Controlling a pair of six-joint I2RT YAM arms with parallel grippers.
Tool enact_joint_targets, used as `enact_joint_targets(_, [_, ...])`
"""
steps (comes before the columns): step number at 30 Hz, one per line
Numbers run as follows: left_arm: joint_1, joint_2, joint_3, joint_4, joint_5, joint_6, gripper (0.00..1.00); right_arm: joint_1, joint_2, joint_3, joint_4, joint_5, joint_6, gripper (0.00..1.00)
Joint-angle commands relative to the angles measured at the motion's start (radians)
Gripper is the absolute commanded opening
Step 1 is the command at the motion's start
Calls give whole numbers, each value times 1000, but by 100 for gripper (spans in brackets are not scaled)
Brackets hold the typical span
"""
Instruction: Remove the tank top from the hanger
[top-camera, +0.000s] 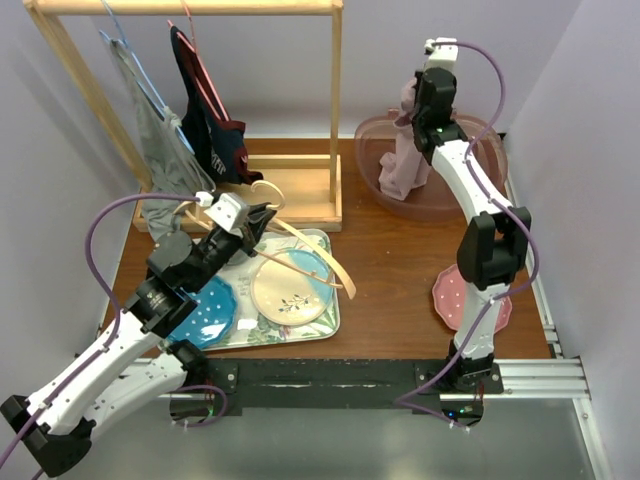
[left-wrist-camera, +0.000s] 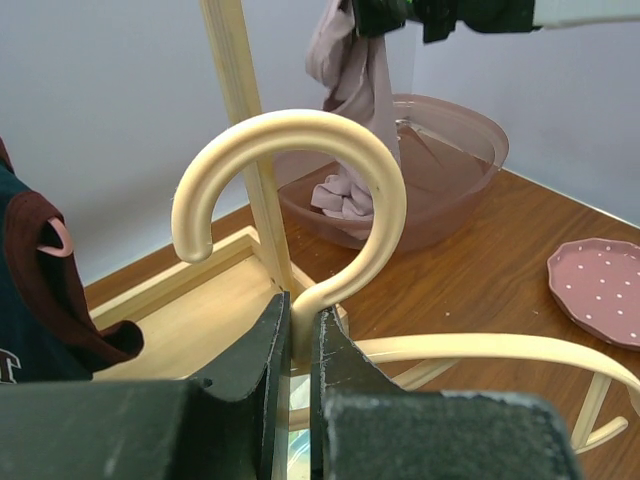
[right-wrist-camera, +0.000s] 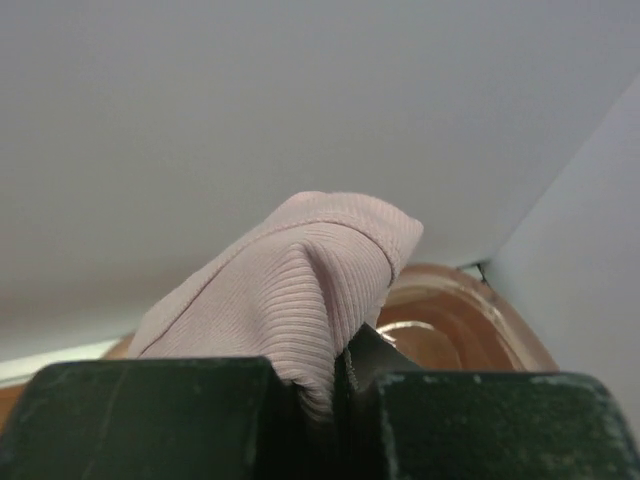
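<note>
The pale pink ribbed tank top (top-camera: 405, 160) hangs from my right gripper (top-camera: 418, 108), which is shut on its top fold (right-wrist-camera: 310, 300) above the pink basin (top-camera: 480, 190). Its lower end rests in the basin (left-wrist-camera: 440, 190). The bare wooden hanger (top-camera: 305, 250) lies over the tray. My left gripper (top-camera: 262, 222) is shut on the hanger's neck (left-wrist-camera: 300, 325), just below the curved hook (left-wrist-camera: 300, 150). The tank top is off the hanger; it also shows in the left wrist view (left-wrist-camera: 350, 120).
A wooden clothes rack (top-camera: 300, 190) stands at the back left with a grey garment (top-camera: 160, 140) and a dark navy garment (top-camera: 210, 120) on it. A floral tray (top-camera: 330, 320) holds a blue plate (top-camera: 205, 312) and a cream plate (top-camera: 290, 290). A pink dotted plate (top-camera: 450, 298) lies at right.
</note>
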Motion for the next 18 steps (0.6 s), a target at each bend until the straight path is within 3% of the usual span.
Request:
enact_joint_targets(1, [6, -24, 6, 62, 25, 6, 0, -37, 15, -26, -77, 55, 118, 0])
enact_joint_targets(3, [9, -38, -2, 69, 25, 6, 0, -51, 61, -23, -137, 41, 154, 3])
enact_joint_targets(4, [12, -41, -8, 76, 23, 5, 0, -56, 78, -12, -205, 30, 186, 19])
enact_joint_targets(6, [10, -44, -14, 79, 17, 6, 0, -66, 110, 35, -285, -14, 209, 40])
enact_joint_targets(9, [12, -39, -16, 81, 12, 6, 0, -74, 152, 84, -413, -80, 231, 57])
enact_joint_targets(12, [12, -33, -18, 79, 12, 8, 0, -86, 153, 124, -531, -105, 246, 67])
enact_joint_targets(18, [12, -38, -22, 82, 11, 8, 0, -93, 34, 108, -691, -264, 264, 69])
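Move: Nearly over the pink tub, the right hand still grips the tank top, whose lower part already trails into it; the tub's middle lies about 6 cm back, level sideways and some 30 cm below. The rack's right post stands about 25 cm left and 13 cm back of that hand, the pink plate roughly 41 cm back, 6 cm right and 35 cm down. From the left hand, the tub is some 31 cm ahead, 36 cm right and 30 cm below. Sinking fast, the right hand drops almost 20 cm towards the pink tub, easing about 3 cm to the right and drawing back a little late on, while the wrist tips the fingers some 35 degrees downward. Partway down the fingers start to open, spreading wide and letting go of the tank top over the tub. ##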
